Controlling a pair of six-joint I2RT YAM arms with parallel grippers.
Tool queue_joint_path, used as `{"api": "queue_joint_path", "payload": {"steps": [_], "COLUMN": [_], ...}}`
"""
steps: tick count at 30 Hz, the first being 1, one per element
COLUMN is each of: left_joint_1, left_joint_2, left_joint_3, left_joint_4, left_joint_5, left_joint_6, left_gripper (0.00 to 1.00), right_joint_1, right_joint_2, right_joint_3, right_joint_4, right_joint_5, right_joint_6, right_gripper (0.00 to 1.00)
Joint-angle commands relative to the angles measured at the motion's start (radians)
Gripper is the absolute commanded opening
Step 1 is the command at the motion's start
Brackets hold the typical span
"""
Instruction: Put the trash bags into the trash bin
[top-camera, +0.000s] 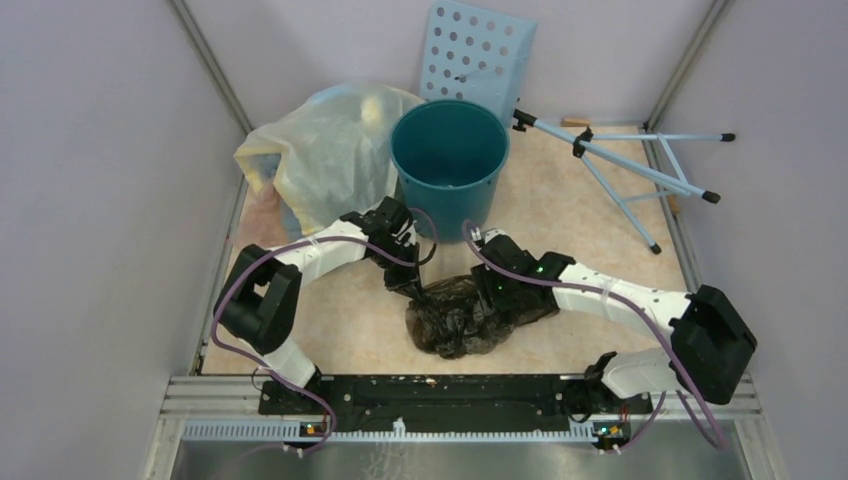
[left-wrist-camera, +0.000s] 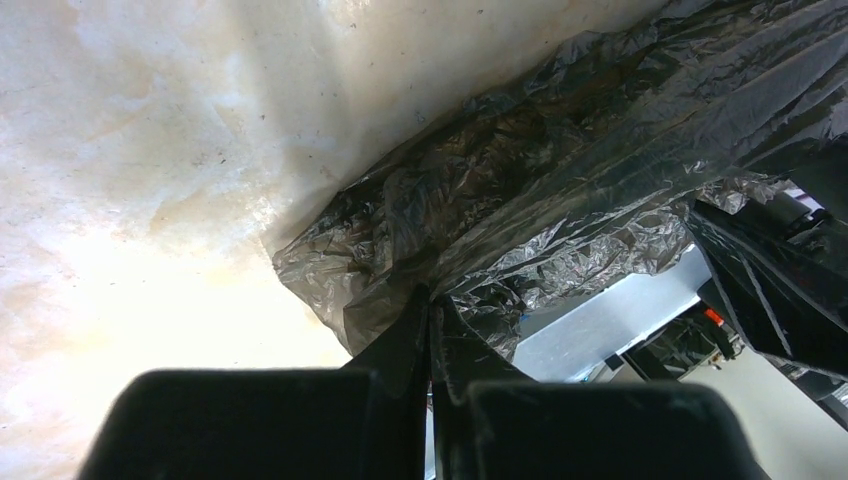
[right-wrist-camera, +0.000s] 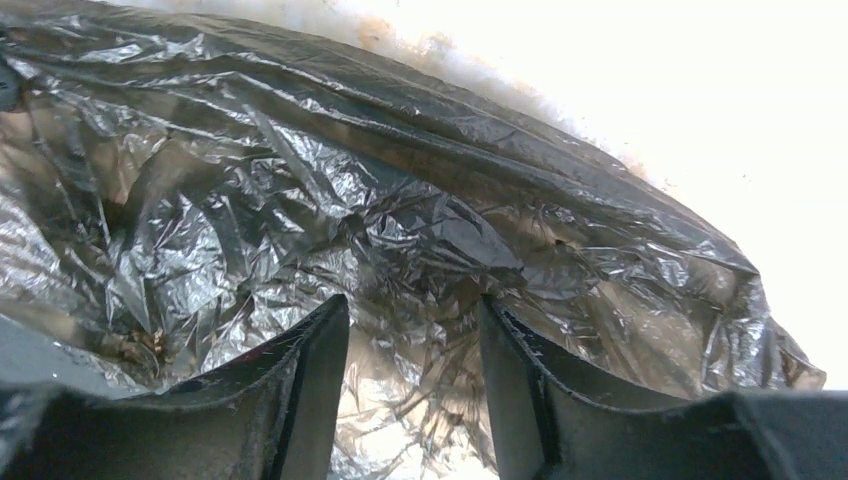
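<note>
The dark crinkly trash bag (top-camera: 470, 315) lies bunched on the floor in front of the teal trash bin (top-camera: 450, 165), which stands upright and open at the back. My left gripper (top-camera: 420, 288) is at the bag's upper left edge; in the left wrist view it (left-wrist-camera: 432, 305) is shut, pinching a fold of the bag (left-wrist-camera: 560, 190). My right gripper (top-camera: 497, 298) is over the bag's top right; in the right wrist view it (right-wrist-camera: 412, 310) is open with the plastic (right-wrist-camera: 330, 190) lying between its fingers.
A large pale yellowish stuffed bag (top-camera: 320, 155) sits left of the bin. A light blue perforated panel (top-camera: 478, 50) leans on the back wall. A folded tripod (top-camera: 640, 165) lies at the right. Walls close in on both sides.
</note>
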Motion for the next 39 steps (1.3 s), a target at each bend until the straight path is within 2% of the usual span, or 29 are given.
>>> {"api": "queue_joint_path", "payload": {"steps": [1,3,5,11,14,19,21,24,27,32,34,36,39], "left_joint_1": [0.009,0.014,0.028,0.058,0.07,0.074,0.073,0.074,0.074,0.073,0.074,0.073,0.073], "left_joint_2": [-0.004,-0.006,-0.024,-0.06,-0.062,-0.065,-0.073,-0.1,-0.148,-0.311,-0.392,-0.473,-0.581], "left_joint_3": [0.029,0.023,0.014,-0.014,-0.023,-0.019,-0.02,-0.026,-0.048,-0.086,-0.098,-0.111,-0.142], "left_joint_4": [0.004,0.005,0.0,-0.015,-0.025,-0.043,-0.045,-0.046,-0.032,-0.015,-0.026,-0.047,-0.059], "left_joint_5": [0.012,0.011,0.005,-0.016,-0.019,-0.018,-0.013,-0.016,-0.005,0.001,-0.013,-0.036,-0.064], "left_joint_6": [0.025,0.025,0.03,0.049,0.064,0.077,0.077,0.078,0.082,0.087,0.091,0.091,0.086], "left_gripper": [0.0,0.0,0.0,0.0,0.0,0.0,0.0,0.0,0.11,0.49,0.67,0.78,0.85], "right_joint_1": [0.007,0.007,0.007,-0.011,-0.133,-0.355,-0.391,-0.402,-0.404,-0.413,-0.413,-0.414,-0.413], "right_joint_2": [0.037,0.021,-0.065,-0.327,-0.426,-0.469,-0.463,-0.465,-0.475,-0.49,-0.51,-0.539,-0.557], "right_joint_3": [0.007,-0.011,-0.003,0.039,0.037,0.06,0.076,0.093,0.068,0.019,-0.005,-0.013,0.017], "right_joint_4": [0.081,0.109,0.078,0.032,0.039,0.038,0.032,0.031,0.038,0.039,0.076,0.103,0.051], "right_joint_5": [-0.062,-0.109,-0.082,0.0,-0.072,-0.27,-0.302,-0.268,-0.203,-0.155,-0.153,-0.136,-0.079], "right_joint_6": [0.027,0.033,0.068,0.12,0.152,0.237,0.285,0.366,0.446,0.636,0.698,0.757,0.846], "right_gripper": [0.47,0.36,0.0,0.0,0.0,0.0,0.0,0.0,0.0,0.0,0.0,0.0,0.0]}}
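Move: The right hand stands half open just over the black trash bag, whose middle is about 3 cm back and 4 cm left, about a centimetre lower; the trash bin stands some 18 cm ahead and 8 cm left of this hand. The left hand, shut on the bag's left end, has the bag's middle about 4 cm back and 9 cm right, the bin roughly 16 cm ahead and 5 cm right, and the clear bag some 20 cm ahead and 19 cm left. Dipping about a centimetre and edging left, the right hand shuts its fingers on the black bag under it, then quickly lifts it about 15 cm while swinging some 6 cm right and 5 cm forward, the wrist rolling left side up and turning clockwise, roughly 60 degrees in all. The left hand at first keeps its pinch on the bag's left end, drawing it 2 cm or so left, and once the right hand is up it opens wide, lets go and rises nearly 8 cm with its fingers tipping up and forward. ##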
